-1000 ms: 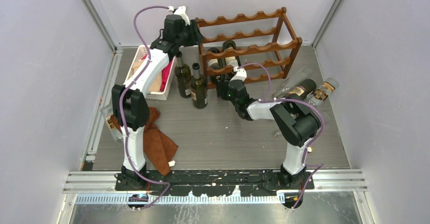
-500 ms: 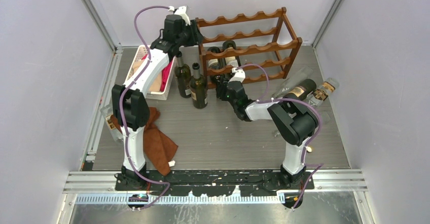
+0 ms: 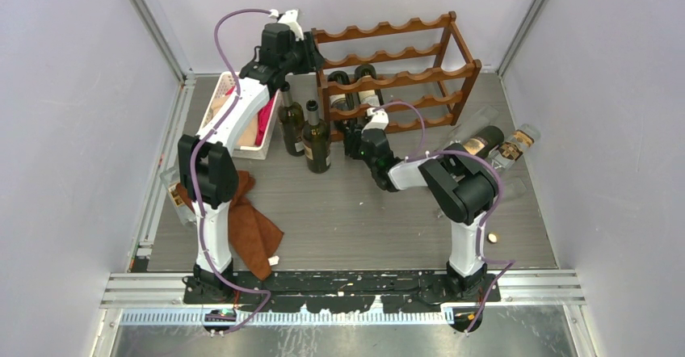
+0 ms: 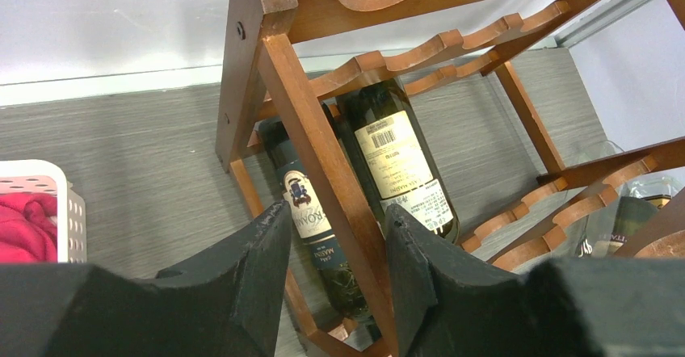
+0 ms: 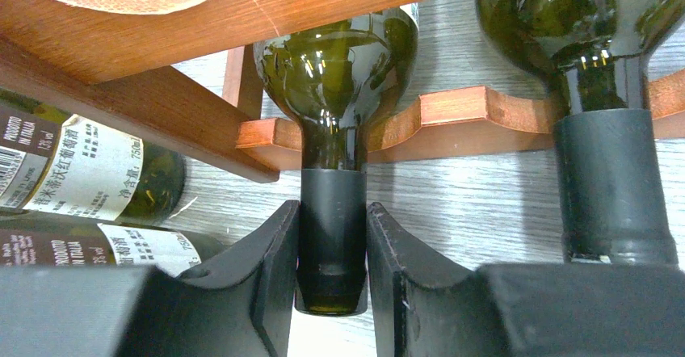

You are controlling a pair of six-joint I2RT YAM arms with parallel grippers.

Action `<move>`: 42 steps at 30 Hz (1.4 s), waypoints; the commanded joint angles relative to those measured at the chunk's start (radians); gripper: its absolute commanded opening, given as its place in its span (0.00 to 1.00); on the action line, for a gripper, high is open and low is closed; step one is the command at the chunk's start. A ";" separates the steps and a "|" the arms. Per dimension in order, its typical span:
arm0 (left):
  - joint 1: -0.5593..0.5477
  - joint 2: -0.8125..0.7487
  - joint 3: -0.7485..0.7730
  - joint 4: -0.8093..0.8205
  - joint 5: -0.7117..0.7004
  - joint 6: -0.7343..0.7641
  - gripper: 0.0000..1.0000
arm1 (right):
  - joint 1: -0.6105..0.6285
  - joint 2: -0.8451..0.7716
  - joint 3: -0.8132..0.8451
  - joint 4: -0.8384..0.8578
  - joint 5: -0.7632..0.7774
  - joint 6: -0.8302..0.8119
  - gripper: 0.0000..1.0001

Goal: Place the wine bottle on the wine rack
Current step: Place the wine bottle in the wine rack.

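The dark reddish-brown wine rack (image 3: 396, 74) stands at the back of the table. A green wine bottle (image 5: 339, 58) lies in its lowest tier, body on the scalloped rail (image 5: 452, 115) and neck pointing forward. My right gripper (image 5: 333, 244) is shut on that black-capped neck, low in front of the rack (image 3: 355, 135). My left gripper (image 4: 335, 212) is at the rack's left front post (image 4: 323, 155). Its fingers stand a little apart on either side of the post, and whether they press on it does not show.
A second bottle (image 5: 606, 171) lies beside the held one. Two dark bottles (image 3: 292, 123) (image 3: 317, 139) stand left of the rack, next to a white basket (image 3: 216, 107). Clear bottles (image 3: 485, 140) lie at the right. A brown cloth (image 3: 250, 228) lies front left.
My right gripper and forearm have shifted slightly left and toward the rack, with the bottle neck still held. The left arm has stayed in place.
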 commanded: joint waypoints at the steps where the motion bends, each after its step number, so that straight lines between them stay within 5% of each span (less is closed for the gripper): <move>1: 0.004 -0.029 0.005 0.031 0.023 0.023 0.46 | -0.011 0.019 0.049 0.025 0.001 -0.027 0.03; 13: 0.008 -0.056 0.004 0.025 0.022 0.030 0.48 | -0.017 0.052 0.135 0.029 0.008 -0.040 0.11; 21: 0.015 -0.119 -0.010 0.006 -0.001 0.042 0.59 | -0.037 0.070 0.168 -0.027 -0.016 -0.013 0.26; 33: 0.026 -0.320 -0.091 -0.051 0.015 0.040 0.70 | -0.036 0.035 0.147 -0.049 -0.070 -0.031 0.77; 42: 0.026 -0.573 -0.326 0.029 0.082 -0.008 0.74 | -0.037 -0.088 0.060 -0.068 -0.175 -0.083 0.90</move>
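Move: The right hand still holds the wine bottle by its neck. The bottle's middle lies about 12 cm ahead of it and 1 cm left, level in height, in the rack's lowest tier. The racked bottle beside it is 12 cm ahead, 6 cm right. The near standing bottle is 8 cm left and 1 cm back, the far one 14 cm left and 4 cm ahead. From the left hand, the held bottle is 7 cm right, 1 cm back, 21 cm below. Forward and slightly down, the right hand pushes the bottle by its neck about 2.5 cm deeper into the rack, then opens wide, lets go of the neck and eases back 1 to 2 cm. Meanwhile the left hand, fingers straddling the rack's left side rail, opens further and lifts clear, up and back some 17 cm and a little left, tipping its fingers up about 10 degrees. ##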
